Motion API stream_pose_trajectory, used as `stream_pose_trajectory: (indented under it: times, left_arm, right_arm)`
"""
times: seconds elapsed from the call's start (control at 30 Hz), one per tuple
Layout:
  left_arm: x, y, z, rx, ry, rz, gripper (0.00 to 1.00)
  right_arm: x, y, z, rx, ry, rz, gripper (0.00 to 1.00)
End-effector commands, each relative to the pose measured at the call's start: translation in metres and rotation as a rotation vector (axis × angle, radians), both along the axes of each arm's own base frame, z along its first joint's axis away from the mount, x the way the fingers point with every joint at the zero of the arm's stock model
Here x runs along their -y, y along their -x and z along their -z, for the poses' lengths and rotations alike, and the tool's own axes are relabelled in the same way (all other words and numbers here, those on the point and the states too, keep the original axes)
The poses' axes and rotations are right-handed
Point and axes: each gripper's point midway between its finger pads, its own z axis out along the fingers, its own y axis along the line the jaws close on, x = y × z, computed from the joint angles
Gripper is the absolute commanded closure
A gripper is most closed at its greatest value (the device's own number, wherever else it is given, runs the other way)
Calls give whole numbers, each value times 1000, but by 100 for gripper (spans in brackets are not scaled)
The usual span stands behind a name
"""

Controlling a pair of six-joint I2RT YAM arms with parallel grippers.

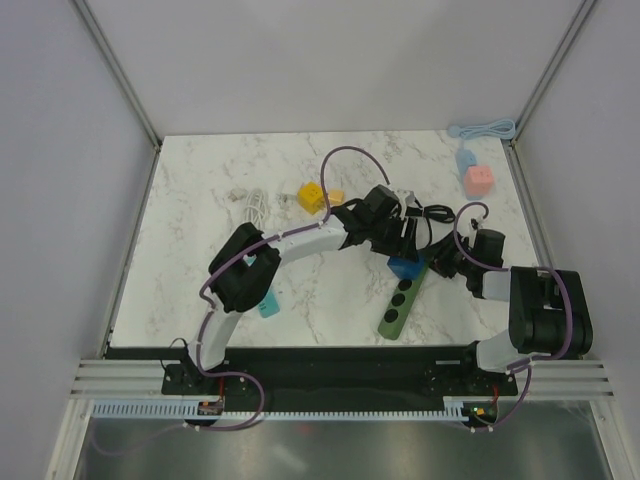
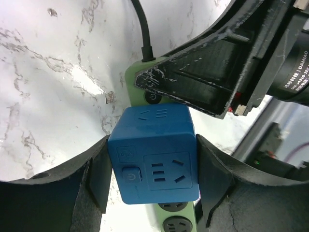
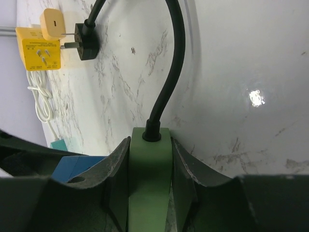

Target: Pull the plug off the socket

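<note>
A blue cube plug (image 1: 405, 268) sits on the cable end of a green power strip (image 1: 397, 305) at mid-table. My left gripper (image 1: 398, 248) is shut on the blue cube (image 2: 154, 154), one finger on each side of it, and strip sockets (image 2: 176, 212) show below it. My right gripper (image 1: 442, 262) is shut on the green strip (image 3: 149, 183) at its cable end, where the black cable (image 3: 169, 87) leaves it. A corner of the blue cube (image 3: 72, 166) shows at the left. Whether the cube's pins are in the socket is hidden.
A yellow adapter (image 1: 311, 196) with a black plug (image 3: 87, 34) lies behind the strip, beside a white cable (image 1: 255, 205). A teal block (image 1: 268, 303) lies near the left arm. A pink cube (image 1: 478, 180) and a light-blue cable coil (image 1: 482, 128) sit at the back right.
</note>
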Motion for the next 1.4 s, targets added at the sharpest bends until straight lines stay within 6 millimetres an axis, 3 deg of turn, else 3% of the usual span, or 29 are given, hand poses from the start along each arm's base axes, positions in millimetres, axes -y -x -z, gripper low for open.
stream_pose_trajectory:
  times: [0.0, 0.1, 0.17, 0.2, 0.23, 0.27, 0.37, 0.5, 0.53, 0.57, 0.6, 0.63, 0.83, 1.0, 1.23, 1.37]
  left_arm:
    - [-4, -2, -50, 265, -53, -14, 98]
    - [-15, -3, -46, 255, -59, -17, 98]
    - [-15, 3, -46, 143, 46, 2, 98]
    - [-11, 16, -55, 72, 135, 55, 98]
    - [-1, 12, -73, 32, 258, 29, 98]
    - [-10, 9, -64, -23, 287, 10, 98]
    - [-7, 15, -75, -88, 366, 29, 98]
    - [-8, 13, -73, -92, 334, -5, 98]
    - [-11, 8, -68, -5, 272, 2, 98]
    - [-14, 19, -62, 9, 146, 8, 98]
    - [-21, 4, -55, 110, 45, -53, 98]
    - [-26, 3, -51, 171, -25, -29, 98]
    - [-47, -3, -47, 229, -103, -58, 98]
    - [-43, 7, -59, 56, 87, -35, 98]
    - [-42, 5, -78, -110, 323, -47, 98]
    - [-47, 7, -81, -110, 311, -59, 98]
  right_arm:
    - [18, 1, 16, 18, 160, -5, 100]
    - [20, 1, 17, 16, 174, 5, 100]
    - [21, 1, 17, 16, 178, 8, 100]
    - [22, 2, 17, 15, 180, 12, 100]
    - [22, 2, 17, 15, 182, 12, 100]
    - [22, 2, 17, 12, 182, 12, 100]
    - [23, 1, 16, 16, 184, 16, 100]
    - [23, 2, 16, 15, 186, 15, 100]
    - [23, 2, 17, 13, 186, 15, 100]
    - [23, 2, 16, 15, 186, 15, 100]
    - [23, 2, 16, 15, 186, 16, 100]
    - [23, 2, 16, 14, 186, 17, 100]
    - [23, 2, 17, 13, 189, 18, 100]
    - [23, 2, 16, 13, 189, 18, 100]
    - [23, 2, 17, 11, 188, 17, 100]
    - [23, 2, 16, 15, 188, 15, 100]
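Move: The blue plug is already between my left fingers, its socket on the green strip about 3 cm below that hand point and 1 cm back. My right fingers hold the strip's far end, some 4 cm right and 2 cm ahead of my left hand; the next open socket is about 5 cm back and level sideways. The black cable coil lies 12 cm ahead and 7 cm right. From my right hand, the blue plug is about 4 cm left, 2 cm back and 3 cm higher. I keep my left fingers shut on the blue plug and work it out of the green strip, rocking the wrist to and fro by some 10 degrees as it creeps about 2 cm left; then I pull it quickly about 4 cm farther left, rising some 2 cm, away from the socket. My right hand keeps pinching the strip's far end as a brace, drawn about 1 cm left and back before easing mostly back to the right. ##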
